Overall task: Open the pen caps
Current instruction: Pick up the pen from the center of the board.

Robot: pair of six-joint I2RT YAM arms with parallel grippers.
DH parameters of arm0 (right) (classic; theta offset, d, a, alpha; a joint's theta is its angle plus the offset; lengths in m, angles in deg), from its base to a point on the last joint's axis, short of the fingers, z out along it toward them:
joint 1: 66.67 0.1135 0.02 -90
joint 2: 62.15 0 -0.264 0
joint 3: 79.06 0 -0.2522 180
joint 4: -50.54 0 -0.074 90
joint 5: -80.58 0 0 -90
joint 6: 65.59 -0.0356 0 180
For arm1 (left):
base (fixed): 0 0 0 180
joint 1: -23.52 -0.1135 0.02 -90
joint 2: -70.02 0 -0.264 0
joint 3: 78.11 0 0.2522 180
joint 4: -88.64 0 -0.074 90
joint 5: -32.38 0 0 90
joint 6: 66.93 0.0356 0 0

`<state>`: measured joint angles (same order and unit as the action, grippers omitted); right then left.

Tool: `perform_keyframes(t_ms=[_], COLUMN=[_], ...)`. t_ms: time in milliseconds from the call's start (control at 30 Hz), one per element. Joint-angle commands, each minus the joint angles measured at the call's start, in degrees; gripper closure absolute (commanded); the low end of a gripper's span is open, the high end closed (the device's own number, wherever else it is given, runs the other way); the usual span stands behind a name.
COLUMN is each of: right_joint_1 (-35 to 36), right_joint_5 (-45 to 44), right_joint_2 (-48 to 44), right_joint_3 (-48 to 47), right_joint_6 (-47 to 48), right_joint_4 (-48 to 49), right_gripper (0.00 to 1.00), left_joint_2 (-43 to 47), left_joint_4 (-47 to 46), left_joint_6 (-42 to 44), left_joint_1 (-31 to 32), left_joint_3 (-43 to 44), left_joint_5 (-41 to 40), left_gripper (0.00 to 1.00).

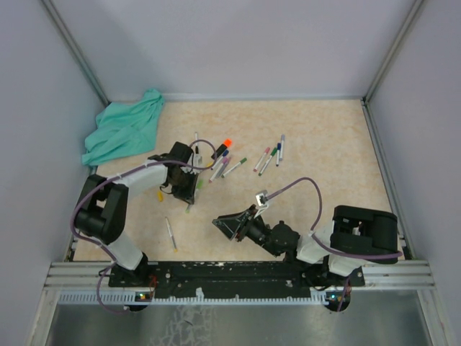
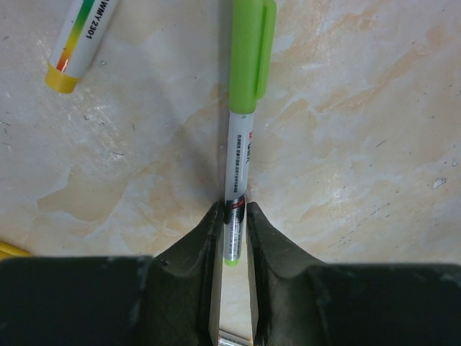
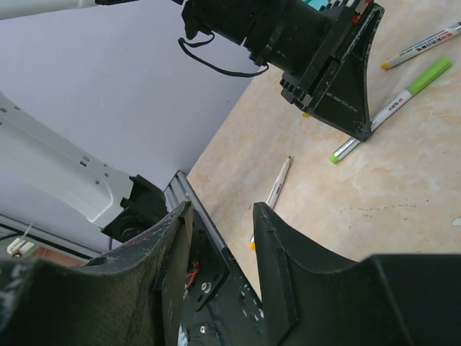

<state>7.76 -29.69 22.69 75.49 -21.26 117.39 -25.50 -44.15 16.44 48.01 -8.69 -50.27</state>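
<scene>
A thin white pen (image 2: 238, 155) with a light green cap (image 2: 248, 54) lies flat on the table. My left gripper (image 2: 233, 209) stands tip-down over its bare end. Its jaws straddle the barrel narrowly, the right finger against it and a thin dark gap on the left. The top view shows that gripper (image 1: 186, 193) with the green cap (image 1: 199, 184) sticking out beyond it. The right wrist view shows the same cap (image 3: 431, 73). My right gripper (image 3: 221, 209) hovers open and empty near the table's front, seen from above (image 1: 225, 229). More capped pens (image 1: 270, 155) and an orange cap (image 1: 227, 143) lie further back.
A teal cloth (image 1: 122, 130) is bunched at the back left. A lone pen (image 1: 170, 234) with a yellow end lies near the front rail (image 1: 238, 272). Another pen with a yellow end (image 2: 61, 79) lies just left of the green one. Grey walls enclose the table.
</scene>
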Motion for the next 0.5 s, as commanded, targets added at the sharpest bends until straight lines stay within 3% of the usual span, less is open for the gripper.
perform_keyframes(t_ms=[0,167,267,400,467], right_joint_1=[-0.4,-0.4,-0.4,-0.4,-0.4], right_joint_5=[-1.7,-1.7,-1.7,-1.6,-1.6], right_joint_2=[0.3,0.3,0.3,0.4,0.3], right_joint_3=[-0.5,-0.4,-0.3,-0.4,-0.4], right_joint_6=[0.7,0.7,0.7,0.7,0.7], right_joint_4=[4.6,5.0,5.1,5.2,5.1], right_gripper=[0.6,0.6,0.6,0.6,0.6], left_joint_2=[-3.5,-4.3,-4.5,-4.1,-2.8], left_joint_4=[2.6,3.5,4.1,4.1,4.0], left_joint_6=[-0.6,-1.5,-2.1,-1.9,-1.7], left_joint_1=[0.9,2.3,2.8,2.8,2.8], left_joint_3=[-1.1,-0.7,-0.4,-0.3,-0.4], left_joint_5=[-1.3,-3.7,-5.1,-4.8,-5.0], left_gripper=[0.76,0.77,0.83,1.0,1.0])
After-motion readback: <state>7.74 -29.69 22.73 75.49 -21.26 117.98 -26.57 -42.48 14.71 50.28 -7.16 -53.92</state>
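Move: The green-capped pen lies almost under my left fingertips, which straddle its barrel near the tail; its middle is about 4 cm ahead, 2 cm right and 1 cm below. The yellow-capped marker is some 11 cm ahead and 3 cm right, the loose yellow cap about 10 cm left and 3 cm ahead, the uncapped marker 9 cm back and 7 cm left. From my right hand the green-capped pen is roughly 11 cm forward, 9 cm left and 15 cm down. I keep my left hand low over the tail end of the green-capped pen, fingers pointing down, and shut them from about a quarter open to almost fully closed across the barrel. The hand barely shifts, well under 1 cm, and tilts only some 3 degrees; I don't lift yet. ##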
